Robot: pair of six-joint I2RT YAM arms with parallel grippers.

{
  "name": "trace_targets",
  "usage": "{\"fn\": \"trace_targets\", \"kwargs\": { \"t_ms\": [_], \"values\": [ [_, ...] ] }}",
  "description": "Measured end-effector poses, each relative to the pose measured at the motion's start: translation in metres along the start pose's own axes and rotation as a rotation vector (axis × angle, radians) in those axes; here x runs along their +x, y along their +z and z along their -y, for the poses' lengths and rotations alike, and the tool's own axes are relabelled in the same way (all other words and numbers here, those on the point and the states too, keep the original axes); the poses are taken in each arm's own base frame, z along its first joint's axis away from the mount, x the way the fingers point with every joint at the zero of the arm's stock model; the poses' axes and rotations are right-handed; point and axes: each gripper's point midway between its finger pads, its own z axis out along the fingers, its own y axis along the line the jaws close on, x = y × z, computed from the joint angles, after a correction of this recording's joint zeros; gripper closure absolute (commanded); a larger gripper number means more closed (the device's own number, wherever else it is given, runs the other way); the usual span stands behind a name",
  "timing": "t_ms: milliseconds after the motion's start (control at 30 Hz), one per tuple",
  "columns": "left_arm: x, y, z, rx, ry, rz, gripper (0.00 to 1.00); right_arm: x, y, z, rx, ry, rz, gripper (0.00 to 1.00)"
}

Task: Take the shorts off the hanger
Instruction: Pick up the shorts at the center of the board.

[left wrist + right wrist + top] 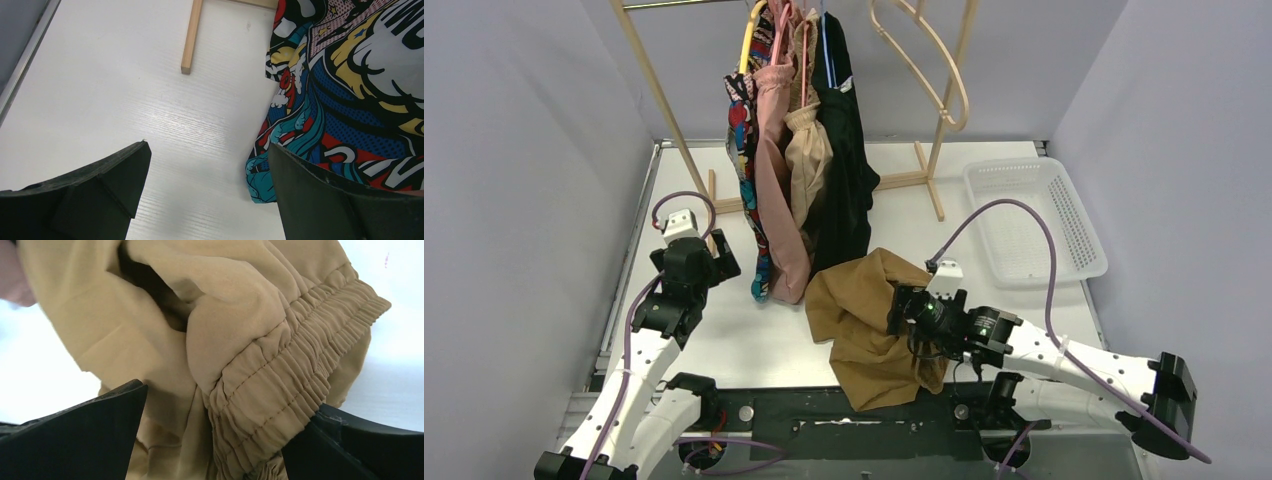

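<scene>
Tan-brown shorts (864,320) lie crumpled on the white table near the front. My right gripper (914,325) is open over them; in the right wrist view their gathered waistband (280,375) sits between the spread fingers of the gripper (230,397) and rests against the right one. Comic-print (744,130), dusty pink (774,150), beige (809,160) and black (844,150) shorts hang from hangers (749,40) on the rack. My left gripper (721,262) is open and empty (208,147) just left of the comic-print hem (345,115).
A wooden rack (939,150) stands at the back, its foot (191,37) ahead of the left gripper. An empty wooden hanger (929,60) hangs on its right side. A white basket (1034,215) sits at the right. Grey walls enclose the table.
</scene>
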Motion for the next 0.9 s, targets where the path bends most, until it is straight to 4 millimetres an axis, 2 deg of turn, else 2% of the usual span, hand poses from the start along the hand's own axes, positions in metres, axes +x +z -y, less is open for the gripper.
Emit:
{"fn": "trace_targets", "kwargs": {
  "t_ms": [100,200,300,400,500,633,767,900],
  "values": [
    [0.000,0.000,0.000,0.001,0.000,-0.001,0.11,0.005,0.010,0.008,0.057,0.000,-0.036,0.02],
    [0.001,0.000,0.001,0.005,0.000,-0.003,0.11,0.013,0.021,0.007,0.098,-0.043,-0.082,0.02],
    [0.001,0.000,0.001,0.007,0.001,-0.006,0.11,0.023,0.037,0.005,0.149,-0.106,-0.132,0.02],
    [0.001,0.000,0.001,0.007,0.001,-0.006,0.12,0.038,0.057,0.013,0.253,-0.180,-0.193,0.03],
    [0.001,0.000,0.001,0.006,0.001,-0.006,0.12,0.053,0.076,0.022,0.379,-0.260,-0.248,0.22],
    [0.001,0.000,0.001,0.007,0.001,-0.006,0.11,0.047,0.085,0.006,0.403,-0.340,-0.231,0.46],
    [0.001,0.000,0.001,0.008,0.000,-0.004,0.11,0.049,0.089,-0.001,0.379,-0.376,-0.223,0.85],
    [0.000,-0.001,0.001,0.009,-0.001,-0.001,0.12,0.050,0.091,0.000,0.364,-0.378,-0.220,0.92]
  ]
}}
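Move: The shorts lie crumpled under the open right gripper, their middle level with it fore and aft, some 4 cm to its left and about 10 cm below. The green trousers' hem hangs roughly 12 cm ahead and 12 cm left of that hand, a little above the board; the white basket stands about 23 cm ahead and 29 cm right. From the left gripper the shorts are about 8 cm back, 35 cm right and 15 cm down. Drop the open right gripper about 10 cm straight down onto the shorts' waistband, rolling the hand some 30 degrees so its left side dips and tipping it slightly steeper. At the bottom, ease it about 3 cm left and slightly forward while shutting the fingers to pinch the gathered waistband. ##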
